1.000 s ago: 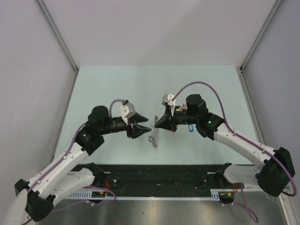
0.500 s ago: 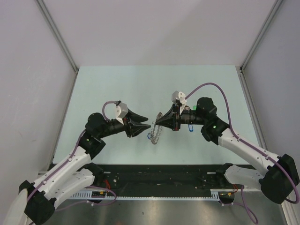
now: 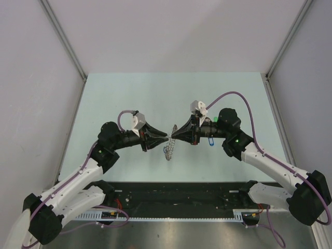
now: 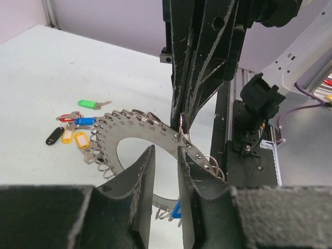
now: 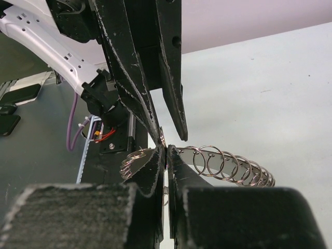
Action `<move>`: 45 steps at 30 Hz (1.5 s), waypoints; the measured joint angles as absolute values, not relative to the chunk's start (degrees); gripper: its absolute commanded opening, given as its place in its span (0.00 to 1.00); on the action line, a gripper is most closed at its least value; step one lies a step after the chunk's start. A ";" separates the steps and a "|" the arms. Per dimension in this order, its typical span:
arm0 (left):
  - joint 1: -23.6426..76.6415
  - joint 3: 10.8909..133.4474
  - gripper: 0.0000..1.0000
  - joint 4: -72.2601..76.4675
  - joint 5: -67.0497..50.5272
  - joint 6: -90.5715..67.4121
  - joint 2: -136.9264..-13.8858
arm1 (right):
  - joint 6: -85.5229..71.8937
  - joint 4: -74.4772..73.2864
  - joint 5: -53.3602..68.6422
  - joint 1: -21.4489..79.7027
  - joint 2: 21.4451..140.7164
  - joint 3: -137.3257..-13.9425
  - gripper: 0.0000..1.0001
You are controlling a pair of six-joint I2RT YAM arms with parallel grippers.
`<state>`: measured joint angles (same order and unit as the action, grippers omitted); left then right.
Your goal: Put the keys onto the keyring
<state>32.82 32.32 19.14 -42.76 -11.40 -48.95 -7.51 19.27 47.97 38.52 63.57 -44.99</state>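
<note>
The keyring (image 4: 109, 140) is a flat grey ring with small split rings along its edge. It hangs above the table in my right gripper (image 5: 166, 150), which is shut on its rim. My left gripper (image 4: 165, 150) faces it tip to tip, a narrow gap between its fingers and nothing in that gap. From above, the left gripper (image 3: 165, 139) and right gripper (image 3: 174, 136) almost meet over the keyring (image 3: 169, 149). Several loose keys lie on the table: green (image 4: 89, 104), blue (image 4: 83, 121), black (image 4: 54, 136), yellow (image 4: 82, 140). One blue key (image 4: 176, 210) hangs from the ring's lower edge.
A blue key (image 3: 210, 141) lies on the table (image 3: 129, 93) beside the right arm's wrist. The black rail (image 3: 176, 199) with the arm bases runs along the near edge. Grey walls enclose the table on three sides.
My left gripper has barely moved, and its fingers have narrowed. The right gripper turned and shifted slightly, still holding the ring.
</note>
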 measured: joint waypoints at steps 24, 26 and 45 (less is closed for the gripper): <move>33.67 35.40 0.08 16.47 -45.25 -8.73 -50.28 | -6.94 20.01 46.98 39.48 64.29 -44.86 0.00; 33.74 35.46 0.00 16.16 -45.25 -8.54 -50.26 | -6.61 19.92 46.78 39.64 64.29 -44.86 0.00; 34.54 40.82 0.01 3.09 -42.39 7.94 -51.00 | -0.82 5.30 40.14 42.33 57.54 -44.84 0.53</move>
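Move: The keyring hangs from the right fingers. Its middle is about 5 cm below the left hand and 1 cm to its right, and about 6 cm below the right hand and 1 cm to its left. From the left hand, the blue key already on it hangs some 9 cm down; on the table roughly 20 cm below, the yellow-tagged keys lie about 15 cm ahead and 15 cm right, the loose blue key 7 cm ahead and 20 cm right. The left fingers close and pinch the small rings at the keyring's upper edge, next to the still-shut right fingertips, with barely 1 cm of drift back and up. Only then do the right fingers open to about half and let go, backing off some 2.5 cm to the right, back and down, while the left wrist tips and rolls about 15 degrees and keeps its pinch. ##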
